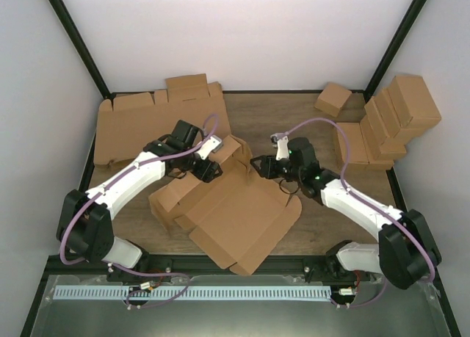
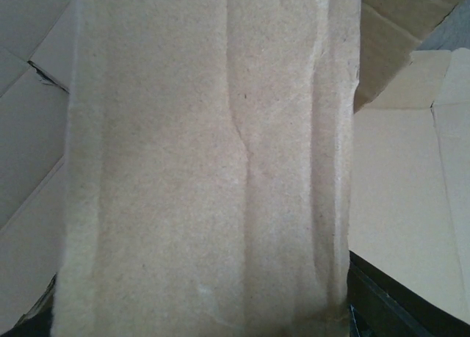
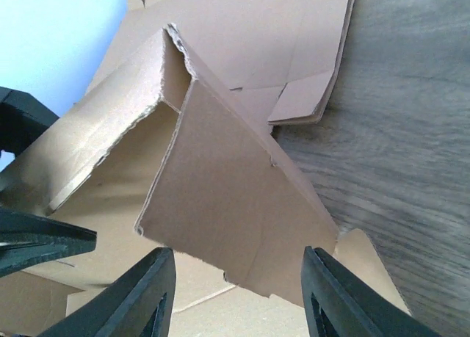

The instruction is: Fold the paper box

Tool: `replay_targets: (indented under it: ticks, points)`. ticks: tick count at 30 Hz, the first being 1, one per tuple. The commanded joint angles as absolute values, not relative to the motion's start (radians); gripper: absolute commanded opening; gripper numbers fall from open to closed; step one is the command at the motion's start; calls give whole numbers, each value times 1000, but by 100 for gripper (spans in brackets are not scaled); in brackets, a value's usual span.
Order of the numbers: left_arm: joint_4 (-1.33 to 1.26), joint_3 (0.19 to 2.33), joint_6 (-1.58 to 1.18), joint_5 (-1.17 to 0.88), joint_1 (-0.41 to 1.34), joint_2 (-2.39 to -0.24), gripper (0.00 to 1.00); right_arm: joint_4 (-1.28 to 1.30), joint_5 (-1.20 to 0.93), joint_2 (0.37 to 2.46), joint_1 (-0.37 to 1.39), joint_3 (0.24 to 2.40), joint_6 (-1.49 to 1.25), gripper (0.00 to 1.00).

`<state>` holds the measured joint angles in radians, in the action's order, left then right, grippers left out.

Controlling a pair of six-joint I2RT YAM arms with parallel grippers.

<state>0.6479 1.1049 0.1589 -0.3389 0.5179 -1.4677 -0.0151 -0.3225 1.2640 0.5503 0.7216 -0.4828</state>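
The paper box (image 1: 239,219) is a brown cardboard blank lying mid-table, partly folded, with its far walls raised. My left gripper (image 1: 209,168) sits at the raised wall on the box's far left. One cardboard panel (image 2: 213,168) fills the left wrist view and hides the jaws, so their state does not show. My right gripper (image 1: 258,167) is at the box's far right corner. It stands open (image 3: 236,252), its dark fingers (image 3: 139,293) apart on either side of a tilted flap (image 3: 235,197), not pinching it.
Flat cardboard blanks (image 1: 143,124) are piled at the back left. Ready-made brown boxes (image 1: 393,120) cluster at the back right, and one small box (image 1: 333,98) stands apart near them. Bare wooden table (image 1: 294,124) shows between the piles.
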Motion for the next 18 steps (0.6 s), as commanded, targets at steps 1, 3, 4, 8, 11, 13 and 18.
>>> replay_targets:
  ticks: [1, 3, 4, 8, 11, 13, 18]
  points:
    - [676, 1107, 191, -336, 539, -1483, 69, -12, -378, 1190, 500, 696, -405, 50]
    - [675, 1109, 193, -327, 543, -1484, 69, -44, -413, 1180, 452, 682, -418, 50]
    - [676, 1109, 193, -322, 545, -1486, 69, -62, -433, 1188, 428, 684, -427, 49]
    - [677, 1108, 196, -321, 553, -1485, 68, -169, -563, 1253, 333, 703, -478, 49]
    - [682, 1110, 201, -314, 562, -1485, 69, -188, -618, 1359, 310, 778, -479, 50]
    - [690, 1115, 207, -296, 569, -1489, 69, -155, -682, 1455, 310, 857, -459, 50]
    - [700, 1121, 212, -267, 580, -1501, 69, -339, -901, 1568, 313, 839, -402, 54]
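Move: The upright end flap at the box's far end stands close to the right hand, about 3 cm ahead, 4 cm to its left and 6 cm below. The long raised wall running from it, where the left hand straddles it, is about 14 cm to the right hand's left, 1 cm back and 4 cm lower. The near corner of the flat cardboard lies roughly 12 cm ahead, 9 cm left and 16 cm below. From the left hand the flap is some 5 cm ahead, 10 cm right and 4 cm lower. Swinging out to the right by about 4 cm with a slight rise, the right hand clears the end flap, then curves forward some 6 cm and back left and down past the flap's outer side, tilting about 10 degrees, fingers still half open. The left hand stays almost in place, its open fingers keeping astride the long wall. ##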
